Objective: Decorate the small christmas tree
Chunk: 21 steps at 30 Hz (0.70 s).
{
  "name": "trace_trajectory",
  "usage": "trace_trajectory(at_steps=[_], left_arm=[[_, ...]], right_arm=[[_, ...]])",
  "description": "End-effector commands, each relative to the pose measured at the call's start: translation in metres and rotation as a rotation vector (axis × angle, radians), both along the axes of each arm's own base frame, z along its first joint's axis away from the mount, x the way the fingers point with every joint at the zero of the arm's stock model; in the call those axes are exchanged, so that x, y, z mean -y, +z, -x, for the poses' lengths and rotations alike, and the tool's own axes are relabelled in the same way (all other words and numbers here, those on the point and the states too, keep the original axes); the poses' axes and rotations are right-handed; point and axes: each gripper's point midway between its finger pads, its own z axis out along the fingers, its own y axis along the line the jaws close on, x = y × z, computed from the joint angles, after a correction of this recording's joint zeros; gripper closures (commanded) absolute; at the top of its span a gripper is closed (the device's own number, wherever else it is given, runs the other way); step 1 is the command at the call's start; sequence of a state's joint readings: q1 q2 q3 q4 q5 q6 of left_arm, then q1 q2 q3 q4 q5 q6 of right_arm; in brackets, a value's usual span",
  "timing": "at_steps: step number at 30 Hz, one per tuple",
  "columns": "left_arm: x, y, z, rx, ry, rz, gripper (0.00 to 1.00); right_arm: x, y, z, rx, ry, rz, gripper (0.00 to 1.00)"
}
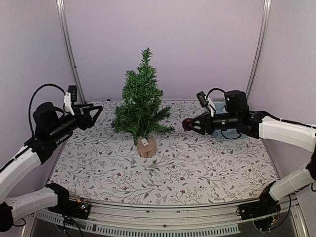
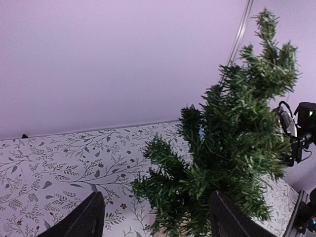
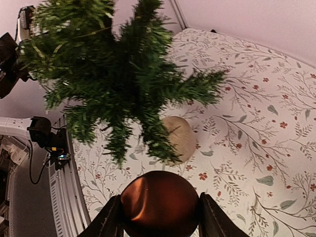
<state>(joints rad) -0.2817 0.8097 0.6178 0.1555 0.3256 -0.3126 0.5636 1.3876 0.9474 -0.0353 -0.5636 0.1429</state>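
The small christmas tree stands upright mid-table on its pale wooden stump. A shiny dark-red ball ornament is in my right gripper, which is shut on it, a finger on each side. In the top view this gripper hovers just right of the tree's lower branches, above the cloth. The right wrist view has the tree and stump just beyond the ball. My left gripper hangs left of the tree, apart from it. It is open and empty, with tree branches beyond the fingers.
A floral-patterned cloth covers the table. A pale blue container sits partly hidden behind the right arm. Metal frame posts rise at the back corners. A white tag hangs on the stump.
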Motion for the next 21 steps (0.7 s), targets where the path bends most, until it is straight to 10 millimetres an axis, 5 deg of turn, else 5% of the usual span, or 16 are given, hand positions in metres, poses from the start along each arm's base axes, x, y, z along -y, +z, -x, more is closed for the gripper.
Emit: trace_trajectory(at_steps=[1, 8, 13, 21], left_arm=[[0.024, 0.002, 0.033, 0.104, -0.125, -0.073, 0.32], [0.064, 0.001, 0.074, 0.206, -0.312, -0.143, 0.5], [0.087, -0.005, 0.09, 0.235, -0.366, -0.191, 0.59], [0.12, -0.018, 0.095, 0.237, -0.375, -0.251, 0.63]], right_arm=[[-0.025, 0.039, 0.03, 0.085, 0.086, -0.123, 0.6], [-0.062, 0.07, 0.057, 0.124, 0.17, -0.191, 0.6], [-0.088, 0.074, 0.065, 0.139, 0.201, -0.19, 0.6], [-0.098, 0.083, 0.05, 0.148, 0.089, -0.199, 0.61]])
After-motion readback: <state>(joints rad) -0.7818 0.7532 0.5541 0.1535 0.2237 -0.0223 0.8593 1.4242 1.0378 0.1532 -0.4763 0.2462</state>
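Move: The red ball is already in the right fingers. From this hand the tree's middle is about 21 cm to the left, 10 cm ahead and 3 cm higher. The tree's low right branch tip is only 7 cm left, 9 cm ahead and 12 cm below, and its wooden foot is 21 cm left, 10 cm ahead and 20 cm below. From the left hand the tree's middle lies some 22 cm right, 9 cm ahead and 6 cm lower; the red ball is about 43 cm right, level in reach and 8 cm lower. Leftward, back and up, the right arm carries the held red ball about 13 cm towards the front right of the tree, first mostly drawing back, then going left, with its grip kept. Meanwhile the empty left hand swings back and right towards the ball, past the tree's near left side, turning clockwise some 25 degrees and half closing its fingers on nothing. ##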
